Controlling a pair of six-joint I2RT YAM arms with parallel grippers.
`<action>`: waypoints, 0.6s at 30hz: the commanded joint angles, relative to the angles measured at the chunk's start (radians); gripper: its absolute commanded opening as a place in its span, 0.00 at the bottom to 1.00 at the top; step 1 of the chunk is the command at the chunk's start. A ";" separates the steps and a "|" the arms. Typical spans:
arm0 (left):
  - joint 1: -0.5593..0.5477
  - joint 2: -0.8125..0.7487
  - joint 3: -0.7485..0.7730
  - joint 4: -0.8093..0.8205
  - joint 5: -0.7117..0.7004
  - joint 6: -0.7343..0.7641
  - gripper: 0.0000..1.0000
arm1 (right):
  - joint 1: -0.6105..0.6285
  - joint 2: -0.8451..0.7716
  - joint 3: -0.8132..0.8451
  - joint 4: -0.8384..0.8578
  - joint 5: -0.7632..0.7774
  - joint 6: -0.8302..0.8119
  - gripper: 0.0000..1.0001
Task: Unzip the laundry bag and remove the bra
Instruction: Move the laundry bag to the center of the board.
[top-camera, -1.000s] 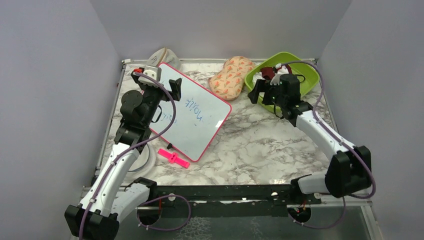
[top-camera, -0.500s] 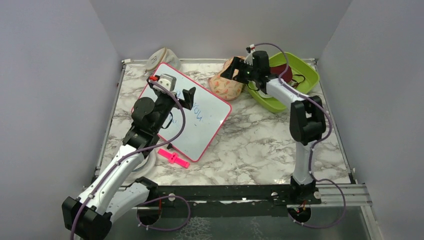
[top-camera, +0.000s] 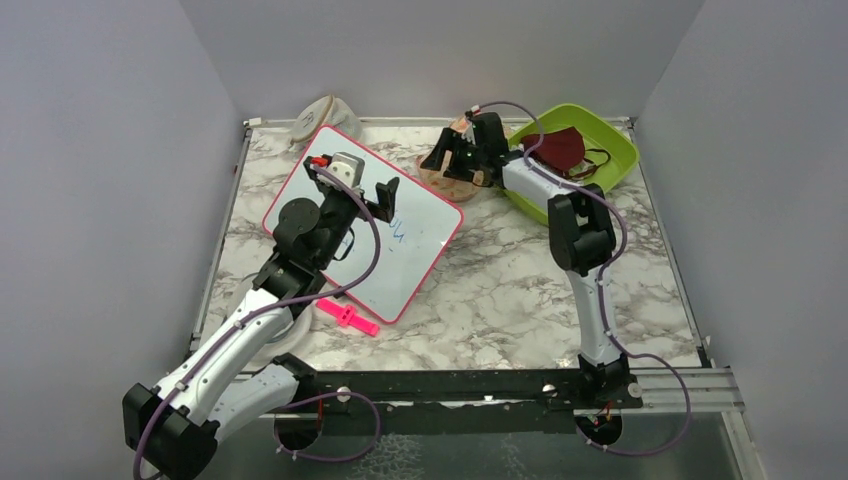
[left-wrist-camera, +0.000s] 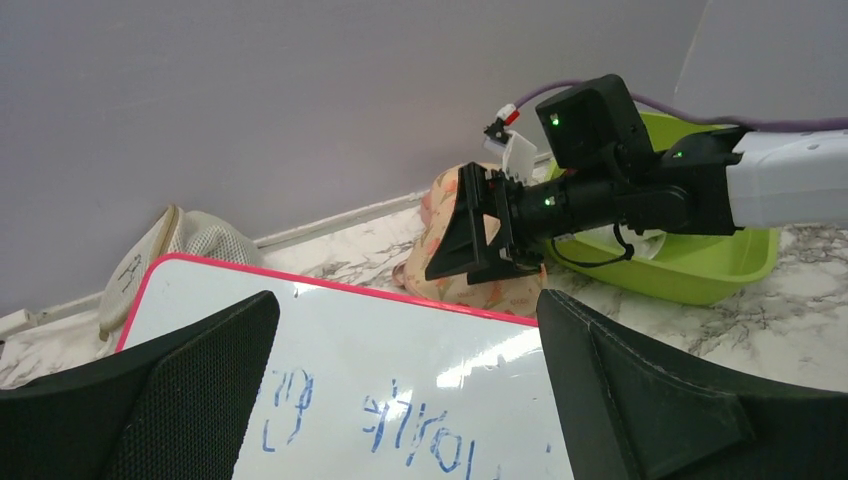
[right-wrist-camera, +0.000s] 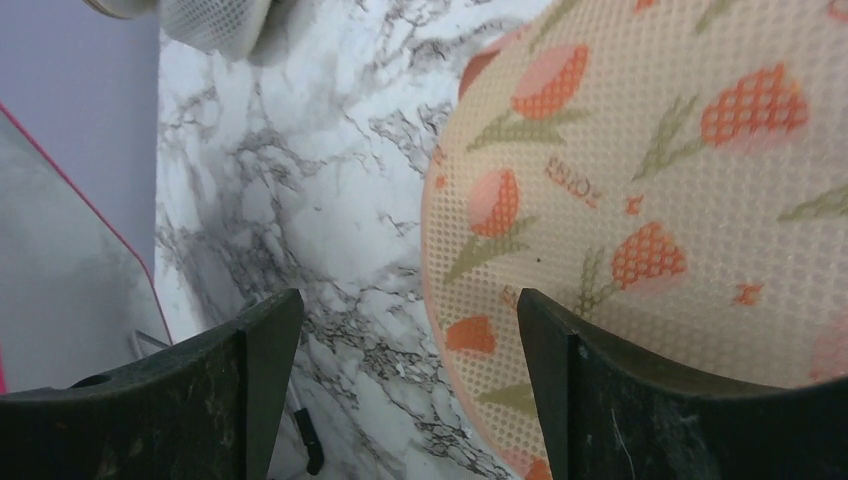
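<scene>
The laundry bag (right-wrist-camera: 650, 190), peach mesh with orange and green prints, lies at the back of the table beside the green bin; it also shows in the top view (top-camera: 441, 179) and the left wrist view (left-wrist-camera: 500, 293). My right gripper (right-wrist-camera: 400, 385) is open and low over the bag's left end, the bag's edge between its fingers (right-wrist-camera: 660, 400); it also shows in the top view (top-camera: 448, 163). My left gripper (left-wrist-camera: 410, 400) is open and empty above the whiteboard, short of the bag, and also shows in the top view (top-camera: 365, 195). The bra is not in view.
A pink-framed whiteboard (top-camera: 400, 260) with blue writing lies left of centre. A green bin (top-camera: 612, 158) at the back right holds a maroon mask (top-camera: 562, 147). A beige mesh thing (top-camera: 325, 113) sits at the back left. A pink clip (top-camera: 347, 316) lies near the board.
My right arm has swung left from the green bin to the laundry bag. My left arm has moved right and slightly back over the whiteboard.
</scene>
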 joint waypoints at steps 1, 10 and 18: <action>-0.008 -0.007 -0.014 0.041 -0.028 0.010 0.98 | 0.013 -0.044 -0.102 -0.020 0.046 -0.016 0.77; -0.009 -0.016 -0.002 0.026 -0.026 0.003 0.98 | 0.015 -0.242 -0.503 0.054 0.061 -0.096 0.77; -0.011 -0.026 0.004 0.017 -0.024 -0.011 0.98 | 0.005 -0.526 -0.899 -0.012 0.140 -0.167 0.79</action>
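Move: The laundry bag lies under and just beyond the right hand, its middle about 2 cm ahead, 5 cm to the right and some 7 cm below. Of its neighbours, the whiteboard's middle is about 15 cm back and 17 cm to the left, and the green basin's some 28 cm to the right and 1 cm ahead, both lower than the hand. From the idle left hand the bag is roughly 23 cm ahead, 18 cm right and 32 cm down. Down about 5 cm onto the laundry bag, already easing back, then level and faster back, the right hand drags the bag towards the robot with its open fingers bearing on the cloth. In all it comes some 15 cm back and 7 cm to the right, past the whiteboard's right corner, the fingers tipping about 13 degrees steeper and keeping their gap. ##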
